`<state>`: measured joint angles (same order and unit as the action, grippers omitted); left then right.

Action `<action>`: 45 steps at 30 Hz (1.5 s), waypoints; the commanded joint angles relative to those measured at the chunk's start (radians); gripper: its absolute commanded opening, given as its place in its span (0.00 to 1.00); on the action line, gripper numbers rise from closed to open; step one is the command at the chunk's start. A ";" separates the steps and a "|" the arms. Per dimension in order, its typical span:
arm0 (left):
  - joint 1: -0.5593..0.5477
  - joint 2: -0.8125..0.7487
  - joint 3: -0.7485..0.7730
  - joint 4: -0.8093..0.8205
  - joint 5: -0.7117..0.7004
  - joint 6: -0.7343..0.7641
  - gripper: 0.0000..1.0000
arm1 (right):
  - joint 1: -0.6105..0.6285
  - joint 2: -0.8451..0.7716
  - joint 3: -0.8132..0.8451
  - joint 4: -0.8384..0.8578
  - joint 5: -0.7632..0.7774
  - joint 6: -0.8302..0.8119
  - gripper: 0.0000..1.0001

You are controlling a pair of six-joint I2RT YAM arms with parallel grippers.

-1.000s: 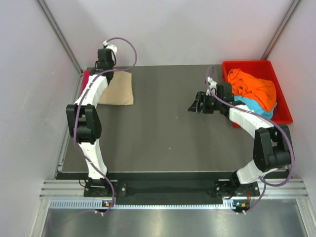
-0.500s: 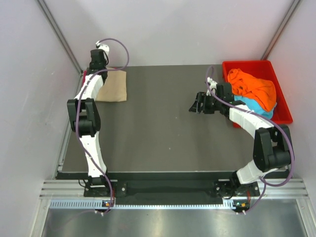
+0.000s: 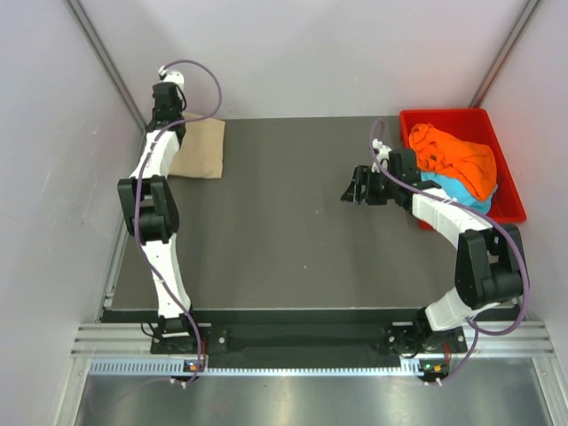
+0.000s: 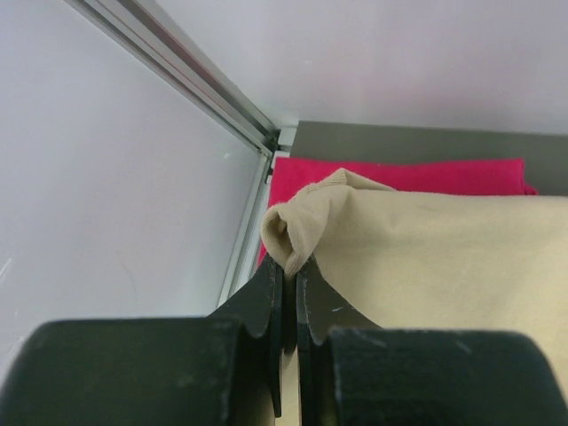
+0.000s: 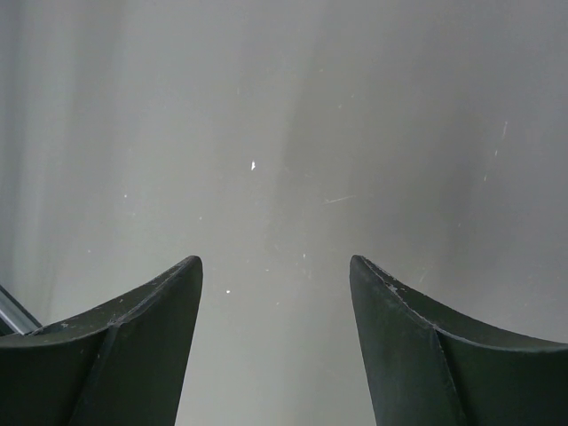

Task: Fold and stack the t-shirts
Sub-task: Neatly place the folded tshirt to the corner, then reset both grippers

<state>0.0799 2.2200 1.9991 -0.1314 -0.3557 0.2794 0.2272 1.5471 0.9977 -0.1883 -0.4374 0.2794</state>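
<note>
A folded beige t-shirt [image 3: 200, 149] lies at the table's back left corner. My left gripper [image 3: 170, 131] is shut on a bunched corner of it. The left wrist view shows that pinched beige fold [image 4: 293, 232] just past the closed gripper [image 4: 289, 268]. The beige cloth [image 4: 444, 257] rests on a folded magenta-pink t-shirt [image 4: 399, 176], whose far edge sticks out beyond it. A crumpled orange t-shirt [image 3: 457, 158] sits on a light blue t-shirt [image 3: 461, 193] in the tray. My right gripper [image 3: 352, 191] hovers open right of centre, with only bare table between its fingers [image 5: 275, 266].
The red plastic tray [image 3: 444, 120] stands at the back right corner. White enclosure walls and an aluminium frame post [image 4: 177, 75] close in the back left corner, right beside the left gripper. The dark table top [image 3: 284, 231] spreads between the arms.
My left arm has pulled the beige t-shirt back and left toward the corner. It now covers the pink one in the top view. The right arm has held still.
</note>
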 commanded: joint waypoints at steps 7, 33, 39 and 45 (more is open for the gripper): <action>0.020 0.085 0.156 0.068 -0.126 -0.032 0.00 | 0.008 0.019 0.055 0.010 0.011 -0.025 0.68; 0.064 0.209 0.233 0.122 -0.243 -0.017 0.41 | 0.008 0.054 0.073 0.003 0.017 -0.028 0.69; 0.005 0.035 0.069 0.145 -0.241 -0.026 0.50 | 0.009 0.048 0.065 0.001 0.012 -0.026 0.69; -0.075 -0.129 -0.006 -0.078 -0.146 -0.136 0.51 | 0.008 0.013 0.053 0.018 0.008 -0.025 0.69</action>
<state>0.0471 2.2608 1.9903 -0.1272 -0.5629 0.2287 0.2272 1.5997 1.0164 -0.1967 -0.4198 0.2676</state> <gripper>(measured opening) 0.514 0.691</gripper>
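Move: The left hand holds the beige t-shirt's far left corner up, with the shirt's loose part lying about 8 cm back towards the base and 8 cm to the right. Beneath is the folded pink t-shirt it is taken to, its middle some 8 cm back, 2 cm to the right and 13 cm below; the table's far left corner is about level ahead and 10 cm to the left. From the idle right hand, the pink t-shirt lies roughly 18 cm ahead and 53 cm to the left. Still pinching the beige t-shirt's corner, the left hand lifts it a touch, then carries it about 7 cm left and down some 5 cm over the pink t-shirt towards the table's far left corner, turning some 15 degrees counter-clockwise and edging slightly forward. Near that corner it rises a little and opens its fingers about halfway to let go of the cloth, then draws back empty, some 6 cm to the right and a couple of centimetres towards the base, staying above the shirt. ##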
